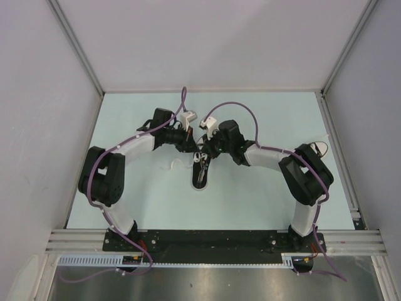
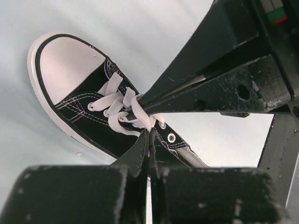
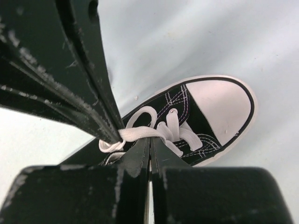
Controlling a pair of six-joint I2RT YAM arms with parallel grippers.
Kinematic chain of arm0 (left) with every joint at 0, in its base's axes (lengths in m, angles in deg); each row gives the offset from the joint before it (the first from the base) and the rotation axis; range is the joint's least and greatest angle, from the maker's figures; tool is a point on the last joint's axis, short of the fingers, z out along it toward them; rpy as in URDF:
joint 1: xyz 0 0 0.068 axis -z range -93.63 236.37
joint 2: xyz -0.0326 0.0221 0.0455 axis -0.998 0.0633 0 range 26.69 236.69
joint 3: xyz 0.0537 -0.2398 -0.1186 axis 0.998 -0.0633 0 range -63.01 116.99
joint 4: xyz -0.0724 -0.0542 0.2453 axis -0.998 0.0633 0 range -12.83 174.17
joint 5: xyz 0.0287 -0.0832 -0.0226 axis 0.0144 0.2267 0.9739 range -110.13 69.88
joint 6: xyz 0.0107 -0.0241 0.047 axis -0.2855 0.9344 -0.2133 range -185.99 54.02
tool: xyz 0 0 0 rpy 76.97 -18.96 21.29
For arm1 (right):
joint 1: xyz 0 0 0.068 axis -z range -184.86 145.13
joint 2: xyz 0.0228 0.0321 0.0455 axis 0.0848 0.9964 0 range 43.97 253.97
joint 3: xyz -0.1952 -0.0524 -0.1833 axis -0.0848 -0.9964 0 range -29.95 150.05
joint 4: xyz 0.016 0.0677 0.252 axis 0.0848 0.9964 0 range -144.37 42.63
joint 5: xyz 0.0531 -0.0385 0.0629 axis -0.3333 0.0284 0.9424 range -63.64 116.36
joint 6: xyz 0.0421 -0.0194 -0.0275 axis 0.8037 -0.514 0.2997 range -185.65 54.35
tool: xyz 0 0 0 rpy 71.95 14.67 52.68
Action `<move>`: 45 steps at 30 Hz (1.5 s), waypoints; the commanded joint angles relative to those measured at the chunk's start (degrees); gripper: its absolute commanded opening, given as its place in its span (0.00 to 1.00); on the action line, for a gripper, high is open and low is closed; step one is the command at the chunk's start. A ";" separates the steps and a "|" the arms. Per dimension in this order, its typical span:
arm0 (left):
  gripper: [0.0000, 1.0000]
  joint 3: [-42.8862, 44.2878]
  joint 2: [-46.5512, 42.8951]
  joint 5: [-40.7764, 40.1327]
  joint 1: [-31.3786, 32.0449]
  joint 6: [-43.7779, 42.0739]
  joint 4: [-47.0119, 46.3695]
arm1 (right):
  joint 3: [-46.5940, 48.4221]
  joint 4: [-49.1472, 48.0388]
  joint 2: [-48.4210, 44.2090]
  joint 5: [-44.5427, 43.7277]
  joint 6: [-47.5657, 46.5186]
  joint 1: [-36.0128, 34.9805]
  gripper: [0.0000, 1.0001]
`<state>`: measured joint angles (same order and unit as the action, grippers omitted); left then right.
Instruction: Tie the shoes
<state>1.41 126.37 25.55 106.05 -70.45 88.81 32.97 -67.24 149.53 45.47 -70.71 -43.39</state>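
A small black sneaker [image 1: 199,177] with a white toe cap lies mid-table, toe away from the arm bases. Both grippers meet just above its lacing. My left gripper [image 2: 150,134] is shut on a white lace [image 2: 122,109] over the eyelets. The right arm's fingers [image 2: 201,88] reach in from the upper right to the same spot. In the right wrist view the shoe [image 3: 219,109] points right, and my right gripper [image 3: 150,140] is shut on a lace strand [image 3: 140,134] that runs to the left arm's fingertips [image 3: 110,133]. From above, the left gripper [image 1: 192,148] and right gripper [image 1: 205,153] nearly touch.
A second shoe [image 1: 321,148] peeks out behind the right arm's elbow at the right of the pale blue mat [image 1: 250,200]. A loose lace end [image 1: 172,165] lies left of the middle shoe. White walls and metal rails close the table in.
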 commanded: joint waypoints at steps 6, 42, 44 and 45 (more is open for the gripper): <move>0.00 -0.88 -0.36 1.71 0.44 1.13 -1.35 | 0.45 -3.84 1.76 -5.40 4.80 -0.76 0.00; 0.03 -2.81 -0.27 -6.65 4.22 -3.17 -3.99 | 4.93 6.19 -5.29 14.90 19.64 13.21 0.27; 0.04 -3.07 -0.80 -6.74 4.84 -5.36 -3.21 | 5.11 3.47 -4.14 15.07 20.09 13.12 0.28; 0.04 -3.08 -0.98 -6.65 5.45 -6.16 -2.77 | 5.37 1.63 -2.91 15.86 20.52 13.04 0.32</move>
<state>-1.16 129.76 16.69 109.59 -72.12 87.28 35.77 -58.63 143.45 57.32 -53.29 -29.68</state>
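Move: Just beneath the left hand, about 5 cm down and 2 cm to its right, lies the lace knot on the shoe; the toe cap is some 7 cm farther out and 4 cm right, the loose lace end about 2 cm back and 6 cm left on the table. From the right hand the knot is straight below, roughly 3 cm, with the toe cap about 6 cm ahead and 2 cm right. Lowering its lace about 5 cm almost straight down to the knot, the left hand tips some 8 degrees and stays all but shut there. The right hand sinks about 1 cm, opens to roughly a quarter and lets go of its lace, backs off slightly while rising, then swings right and forward, ending some 7 cm right and 5 cm higher, clear of the shoe. ##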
